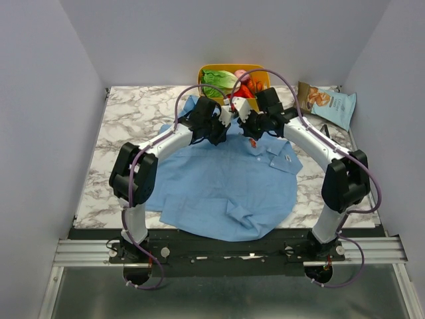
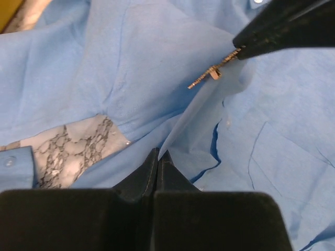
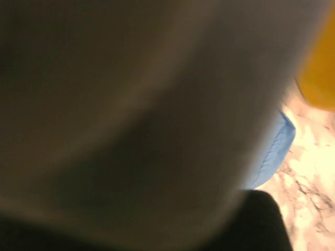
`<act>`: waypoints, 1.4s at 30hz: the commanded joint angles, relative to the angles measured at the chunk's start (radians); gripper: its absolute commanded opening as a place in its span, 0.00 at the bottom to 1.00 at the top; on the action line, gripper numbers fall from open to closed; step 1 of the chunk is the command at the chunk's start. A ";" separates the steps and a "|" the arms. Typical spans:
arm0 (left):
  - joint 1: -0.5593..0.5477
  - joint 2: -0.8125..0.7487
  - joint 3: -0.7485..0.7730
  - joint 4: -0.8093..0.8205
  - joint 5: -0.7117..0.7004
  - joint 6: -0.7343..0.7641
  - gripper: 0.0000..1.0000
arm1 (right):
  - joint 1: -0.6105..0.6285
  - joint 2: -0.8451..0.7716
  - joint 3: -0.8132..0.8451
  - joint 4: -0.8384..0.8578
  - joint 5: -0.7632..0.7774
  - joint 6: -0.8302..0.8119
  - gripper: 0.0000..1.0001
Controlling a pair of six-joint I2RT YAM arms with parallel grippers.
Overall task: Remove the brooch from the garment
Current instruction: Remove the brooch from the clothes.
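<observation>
The garment [image 1: 219, 186] is a light-blue shirt spread across the marble table, collar toward the far side. My left gripper [image 2: 158, 152] is shut on a raised fold of its cloth, which rises in a taut ridge from the jaws. At the top right of the left wrist view my right gripper [image 2: 242, 48] is shut on the brooch [image 2: 213, 73]. The brooch shows as a thin metal pin with a tiny tan piece, sticking out from the black fingertips just above the cloth ridge. In the top view both grippers meet over the shirt's chest near the collar. A blurred dark mass blocks the right wrist view.
A yellow bowl [image 1: 232, 70] with lettuce [image 1: 219, 81] and red items stands just behind the grippers. A snack bag [image 1: 329, 103] lies at the back right. Bare marble [image 2: 78, 149] shows beside the shirt. The right wrist view shows only slivers of blue cloth [image 3: 275, 151], marble and the yellow bowl.
</observation>
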 commanded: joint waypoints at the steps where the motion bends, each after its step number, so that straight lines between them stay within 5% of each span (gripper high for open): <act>1: 0.003 -0.006 0.048 -0.001 -0.120 -0.019 0.06 | 0.029 -0.051 -0.001 0.011 0.160 -0.050 0.01; 6: 0.003 -0.003 0.053 0.022 -0.179 -0.043 0.12 | 0.070 -0.039 0.017 -0.004 0.287 -0.070 0.01; 10: 0.003 -0.029 0.030 0.050 -0.197 -0.068 0.48 | 0.081 0.000 0.065 -0.062 0.349 -0.023 0.01; 16: 0.003 -0.095 -0.007 0.061 -0.212 -0.118 0.76 | 0.081 0.046 0.178 -0.202 0.335 0.089 0.01; 30: -0.077 -0.264 -0.100 0.096 -0.177 -0.249 0.77 | 0.081 0.204 0.458 -0.467 0.320 0.182 0.01; 42: -0.173 -0.158 -0.054 0.142 -0.309 -0.309 0.77 | 0.081 0.208 0.450 -0.469 0.277 0.202 0.01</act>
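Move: The brooch is gripped in my right fingertips, its middle about 2 cm back from that hand point, 1 cm below it. From my left hand, which still pinches a raised fold of the clothes, the brooch lies roughly 9 cm to the right, level fore and aft, 1 cm higher. The buttoned cuff is some 12 cm right of my right hand, 8 cm back and 8 cm lower; the yellow basket sits about 18 cm ahead of that hand, 5 cm left and 5 cm lower. My left hand eases forward a little and opens wide, letting go of the fold beside the brooch, then rises some 6 cm while drawing back about 6 cm and swinging right, ending open close beside my right gripper. My right fingers keep the brooch pinched as that hand lifts about 4 cm, then sinks halfway back, turning clockwise. ##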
